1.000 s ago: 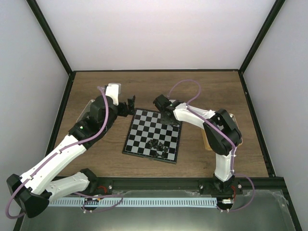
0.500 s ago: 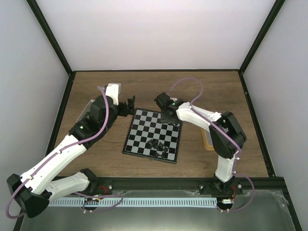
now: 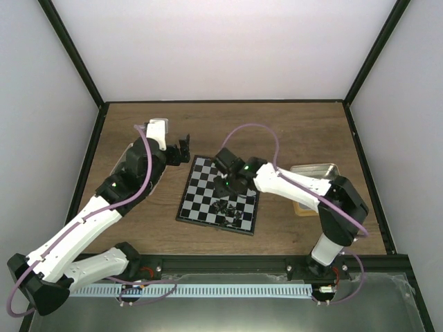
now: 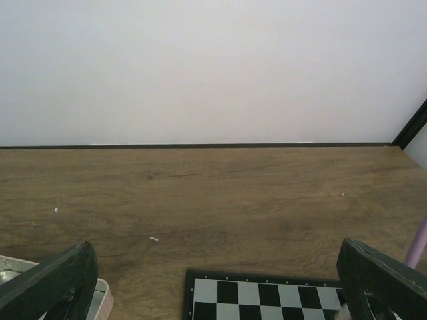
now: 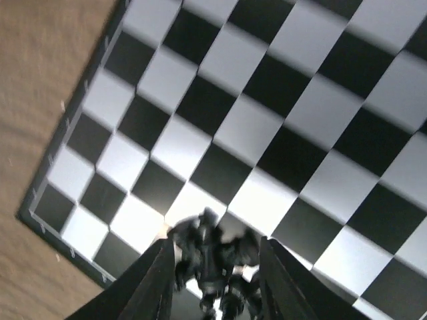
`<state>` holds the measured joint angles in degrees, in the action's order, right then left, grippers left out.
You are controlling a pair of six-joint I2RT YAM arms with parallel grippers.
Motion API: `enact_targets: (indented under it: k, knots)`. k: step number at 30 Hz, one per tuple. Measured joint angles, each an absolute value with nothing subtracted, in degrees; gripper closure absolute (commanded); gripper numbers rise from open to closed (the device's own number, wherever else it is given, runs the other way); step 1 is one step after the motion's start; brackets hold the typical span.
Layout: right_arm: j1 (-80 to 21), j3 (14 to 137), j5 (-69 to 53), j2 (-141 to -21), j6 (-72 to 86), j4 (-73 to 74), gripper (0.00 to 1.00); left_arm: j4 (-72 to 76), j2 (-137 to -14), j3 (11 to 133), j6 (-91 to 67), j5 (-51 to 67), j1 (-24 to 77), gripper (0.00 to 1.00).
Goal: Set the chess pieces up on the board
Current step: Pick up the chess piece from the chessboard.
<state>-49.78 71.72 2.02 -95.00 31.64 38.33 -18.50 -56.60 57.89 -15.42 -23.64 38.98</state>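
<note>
The board lies flat on the wooden table between my arms. A blurred heap of black chess pieces sits on its near squares. My right gripper hangs over the board's middle. In the right wrist view its jaws stand apart, with the heap just past the tips and nothing clamped. My left gripper is off the board's far left corner, wide open and empty. Its view shows bare table and the board's edge between the fingers.
A metal tin rests on the table right of the board, behind my right arm. A corner of another tin shows beside my left finger. Dark frame rails and white walls enclose the table.
My right gripper has moved from the board's far right corner toward its middle and has opened, uncovering the tin on the right. My left gripper has drawn slightly back from the board.
</note>
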Motion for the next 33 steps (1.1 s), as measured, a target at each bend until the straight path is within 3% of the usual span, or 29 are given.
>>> enact_targets:
  k: [3,11,17,29,33]
  knots:
    - [-52.58,69.89,0.08,-95.39,31.53,39.97,0.74,-18.50,-56.60,57.89,-15.42,-23.81,38.98,0.00]
    - [-56.49,65.73,-2.00,-95.64,32.47,43.94,0.75,-18.50,-56.93,57.89,-15.88,-23.70,38.98,0.00]
    - [-56.75,65.58,-2.39,-95.72,33.01,44.05,0.83,-18.50,-57.17,57.89,-16.08,-23.68,38.98,0.00]
    - [-56.77,65.52,-1.91,-98.08,33.30,44.10,0.84,-18.50,-57.21,57.89,-16.25,-23.68,38.98,0.00]
    - [-56.77,65.52,-1.80,-98.72,33.32,43.92,0.92,-18.50,-57.28,57.87,-16.27,-23.66,38.96,0.00]
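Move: The right hand, empty, is over the board ahead of the heap of fallen black pieces; the small round-headed chess piece it goes for lies about 8 cm back, 1 cm to the right and some 8 cm below. The king on top of the heap is about 6 cm back, 1 cm left and 8 cm below the hand. From the left hand the piece is about 12 cm back, 14 cm right and 30 cm below. The right hand sweeps back about 8 cm, sinking 7, onto the round-headed piece, tipping steeper, fingers narrowing. ##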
